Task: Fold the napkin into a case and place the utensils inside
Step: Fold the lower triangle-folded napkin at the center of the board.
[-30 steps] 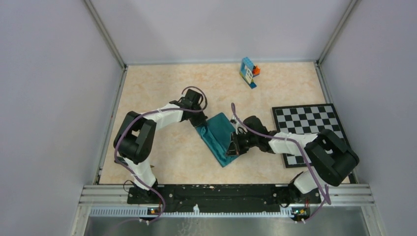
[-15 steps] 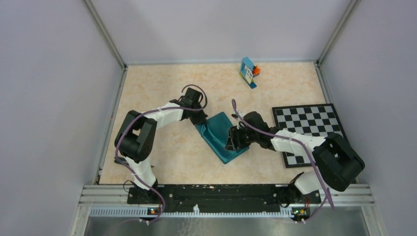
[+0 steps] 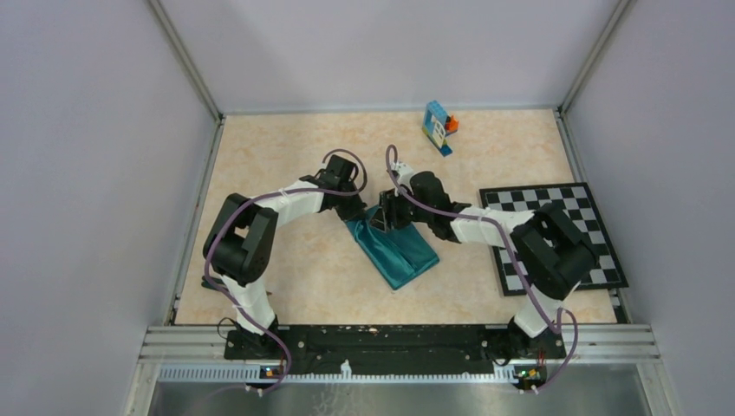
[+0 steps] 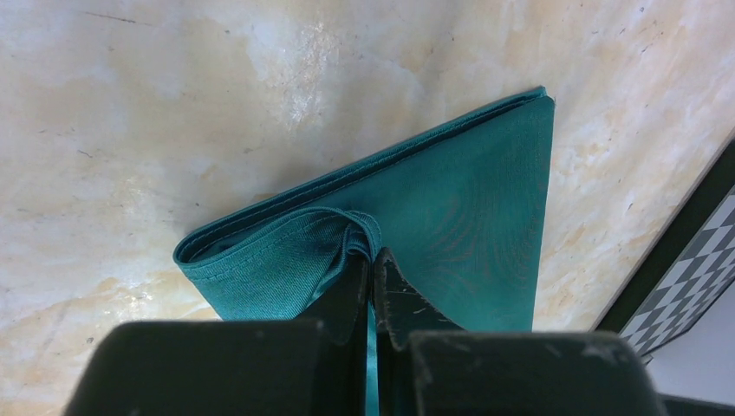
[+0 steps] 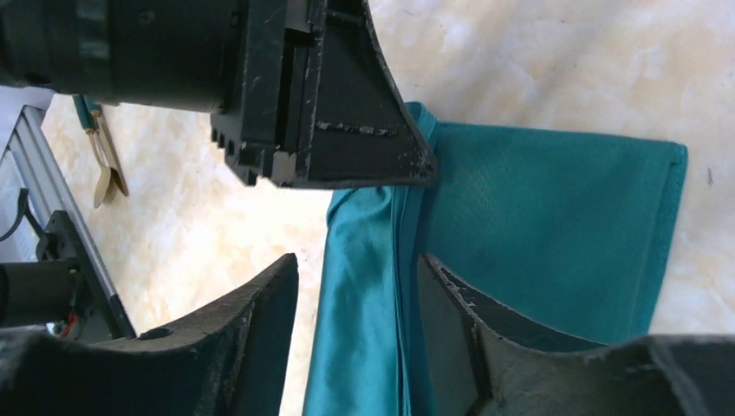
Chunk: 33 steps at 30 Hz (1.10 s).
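Note:
The napkin (image 3: 397, 251) is a teal cloth folded into a narrow strip that lies slanted at the table's middle. My left gripper (image 4: 371, 260) is shut on a bunched fold at the strip's far end (image 4: 468, 191). My right gripper (image 5: 357, 264) is open and hovers over that same end (image 5: 537, 225), straddling a shiny inner fold. It sits just beside the left gripper (image 5: 347, 130). In the top view the two grippers (image 3: 360, 206) (image 3: 380, 218) nearly meet. Golden-yellow utensils (image 5: 102, 165) with green parts lie on the table beyond, seen only in the right wrist view.
A black-and-white checkerboard mat (image 3: 555, 217) lies to the right of the napkin, and its corner (image 4: 693, 269) shows in the left wrist view. Blue-orange toy blocks (image 3: 439, 126) stand at the back of the table. A metal rail (image 3: 399, 342) runs along the near edge.
My right gripper opened, let go of the napkin's near part and moved up-left to the far end beside the left gripper. The napkin's near part now lies flat. The left gripper kept its hold.

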Motion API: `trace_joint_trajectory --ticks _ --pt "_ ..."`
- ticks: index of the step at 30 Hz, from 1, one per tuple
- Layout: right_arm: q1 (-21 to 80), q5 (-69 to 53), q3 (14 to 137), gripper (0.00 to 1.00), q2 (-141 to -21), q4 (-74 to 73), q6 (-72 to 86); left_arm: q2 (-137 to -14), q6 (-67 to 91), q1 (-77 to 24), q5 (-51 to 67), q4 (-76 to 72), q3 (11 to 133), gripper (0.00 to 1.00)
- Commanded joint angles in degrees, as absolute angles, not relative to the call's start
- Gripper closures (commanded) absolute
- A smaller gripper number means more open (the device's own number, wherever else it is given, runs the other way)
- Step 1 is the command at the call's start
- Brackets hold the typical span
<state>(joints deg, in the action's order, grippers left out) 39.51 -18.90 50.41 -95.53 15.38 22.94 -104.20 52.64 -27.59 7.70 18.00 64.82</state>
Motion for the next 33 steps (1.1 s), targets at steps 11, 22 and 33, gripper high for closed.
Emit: trace_joint_trajectory --ticks 11,22,33 --pt "38.98 -21.18 55.47 0.69 -106.43 22.21 21.49 -104.43 51.59 -27.75 10.13 15.82 66.16 0.95" --pt "38.98 -17.51 55.93 0.91 -108.20 21.88 24.39 -103.69 51.47 -27.72 11.57 15.22 65.95 0.84" --pt "38.82 -17.14 55.62 1.00 -107.62 21.35 24.87 -95.43 47.74 -26.14 15.92 11.20 61.90 0.43"
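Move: The folded napkin's raised inner fold, where the right fingers will pinch, is about 2 cm ahead, 1 cm left and 6 cm below the open right hand. It is some 3 cm back and 2 cm right of the left hand, whose shut fingers already grip the same fold. From the right hand, the napkin's near corner is about 11 cm back and 3 cm right, its right corner 5 cm back and 13 cm right, both roughly 8 cm below. Lower the right gripper about 6 cm onto the fold beside the left fingertips, easing forward a little as it slows, and close it fully to pinch the cloth. Hold the fold with the left gripper meanwhile, drifting only about 1 cm to the right; once the right fingers are shut, open the left ones about halfway and start lifting off, some 2 cm up. ##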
